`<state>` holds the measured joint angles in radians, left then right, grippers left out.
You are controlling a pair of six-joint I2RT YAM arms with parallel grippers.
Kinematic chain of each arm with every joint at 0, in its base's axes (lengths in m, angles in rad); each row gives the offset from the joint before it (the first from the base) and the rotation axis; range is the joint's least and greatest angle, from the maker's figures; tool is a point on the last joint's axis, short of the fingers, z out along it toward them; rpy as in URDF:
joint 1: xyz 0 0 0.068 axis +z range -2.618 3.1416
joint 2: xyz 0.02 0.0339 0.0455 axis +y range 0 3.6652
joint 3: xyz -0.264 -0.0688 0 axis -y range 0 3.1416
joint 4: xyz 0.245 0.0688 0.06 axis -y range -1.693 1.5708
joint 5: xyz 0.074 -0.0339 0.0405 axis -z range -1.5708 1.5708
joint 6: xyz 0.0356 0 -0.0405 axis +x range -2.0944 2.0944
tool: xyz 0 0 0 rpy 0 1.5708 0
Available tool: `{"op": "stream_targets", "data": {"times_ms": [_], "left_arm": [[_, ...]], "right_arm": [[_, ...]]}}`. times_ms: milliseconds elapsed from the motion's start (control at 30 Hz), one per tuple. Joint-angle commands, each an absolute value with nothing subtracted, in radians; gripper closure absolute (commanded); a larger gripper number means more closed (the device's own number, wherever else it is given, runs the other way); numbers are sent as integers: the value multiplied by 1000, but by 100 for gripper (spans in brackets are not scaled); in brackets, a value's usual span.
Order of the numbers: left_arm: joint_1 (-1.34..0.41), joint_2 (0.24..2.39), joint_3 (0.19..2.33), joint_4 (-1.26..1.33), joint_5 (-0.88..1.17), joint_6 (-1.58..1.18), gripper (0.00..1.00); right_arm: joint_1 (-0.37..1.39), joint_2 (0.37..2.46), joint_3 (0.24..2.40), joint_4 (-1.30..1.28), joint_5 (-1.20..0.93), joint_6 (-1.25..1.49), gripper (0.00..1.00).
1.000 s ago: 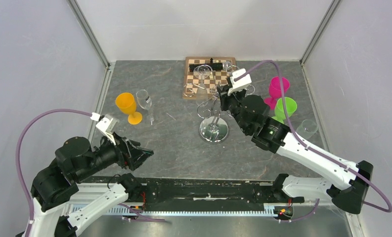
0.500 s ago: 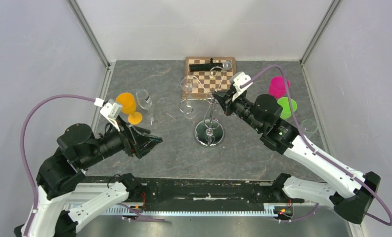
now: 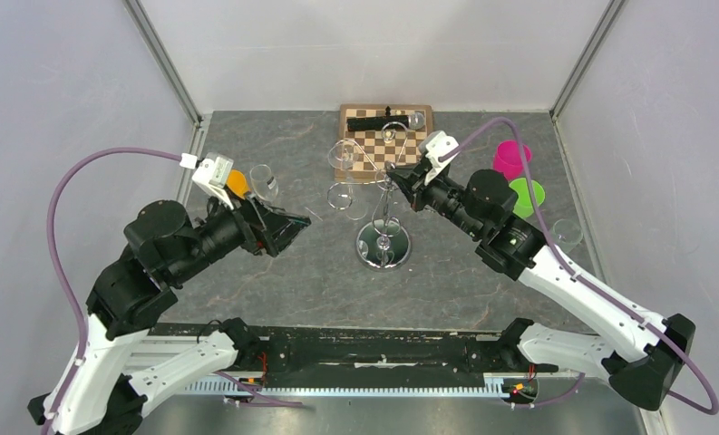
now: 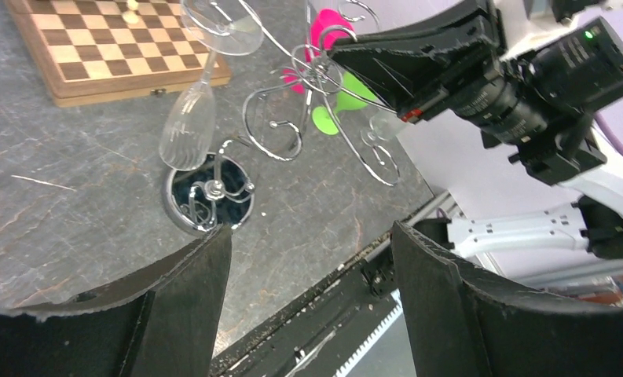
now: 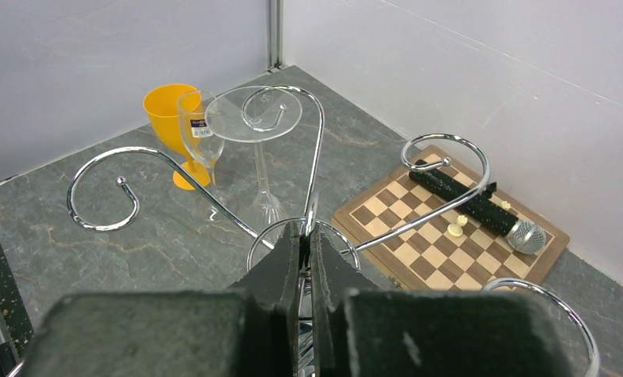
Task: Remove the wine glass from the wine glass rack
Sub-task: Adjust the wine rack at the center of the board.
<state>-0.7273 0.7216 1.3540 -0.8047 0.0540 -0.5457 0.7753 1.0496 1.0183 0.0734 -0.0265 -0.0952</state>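
Observation:
The wine glass rack [image 3: 383, 246] stands upright on its round mirrored base at mid-table. My right gripper [image 3: 399, 178] is shut on the top of its thin stem; in the right wrist view the fingertips [image 5: 306, 229] pinch the wire where the hook arms meet. A clear wine glass [image 3: 342, 193] hangs upside down from a hook on the rack's left side, its foot [image 5: 253, 116] resting on the curl and its bowl [image 4: 188, 126] pointing down. To the left of the rack my left gripper [image 3: 290, 228] is open and empty, short of the glass, with the rack's base [image 4: 210, 192] just ahead of its fingers.
A wooden chessboard [image 3: 410, 145] with a black microphone [image 3: 374, 120] lies behind the rack. An orange goblet [image 3: 238, 181] and a clear glass [image 3: 265, 181] stand at the left. Pink [image 3: 510, 156], green [image 3: 526, 192] and clear [image 3: 568, 231] cups stand at the right.
My right gripper shifted the rack left and set it more upright, then held still. My left arm rose and advanced right toward the rack, jaws still open.

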Motion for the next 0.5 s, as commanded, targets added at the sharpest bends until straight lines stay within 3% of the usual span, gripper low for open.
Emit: {"op": "stream_targets", "data": {"times_ms": [0, 467], "left_arm": [[-732, 743, 1390, -737, -53, -572, 20], [-730, 857, 1424, -696, -43, -556, 18]], "right_arm": [[764, 1063, 1056, 143, -39, -149, 97], [757, 1081, 1098, 154, -23, -145, 69]]}}
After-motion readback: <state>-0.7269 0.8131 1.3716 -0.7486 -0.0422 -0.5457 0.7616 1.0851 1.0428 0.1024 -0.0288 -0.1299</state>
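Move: From the left hand, the clear wine glass still hanging on the rack is about 17 cm ahead and 10 cm to the right, its middle some 12 cm lower. The rack's top hub is roughly 14 cm ahead and 20 cm right of that hand, 6 cm down. The hub sits right at the right hand's shut fingertips; from that hand the glass hangs about 10 cm left and 4 cm ahead, and the chessboard lies some 32 cm straight ahead on the table. Forward at a nearly level height goes the left hand, about 3.5 cm, towards the hanging glass and the rack, turning some 5 degrees counter-clockwise with its fingers kept wide open. The right hand eases forward about 1 cm at the rack's top while its shut fingers open by roughly a quarter, letting go of the upright pin at the hub. ##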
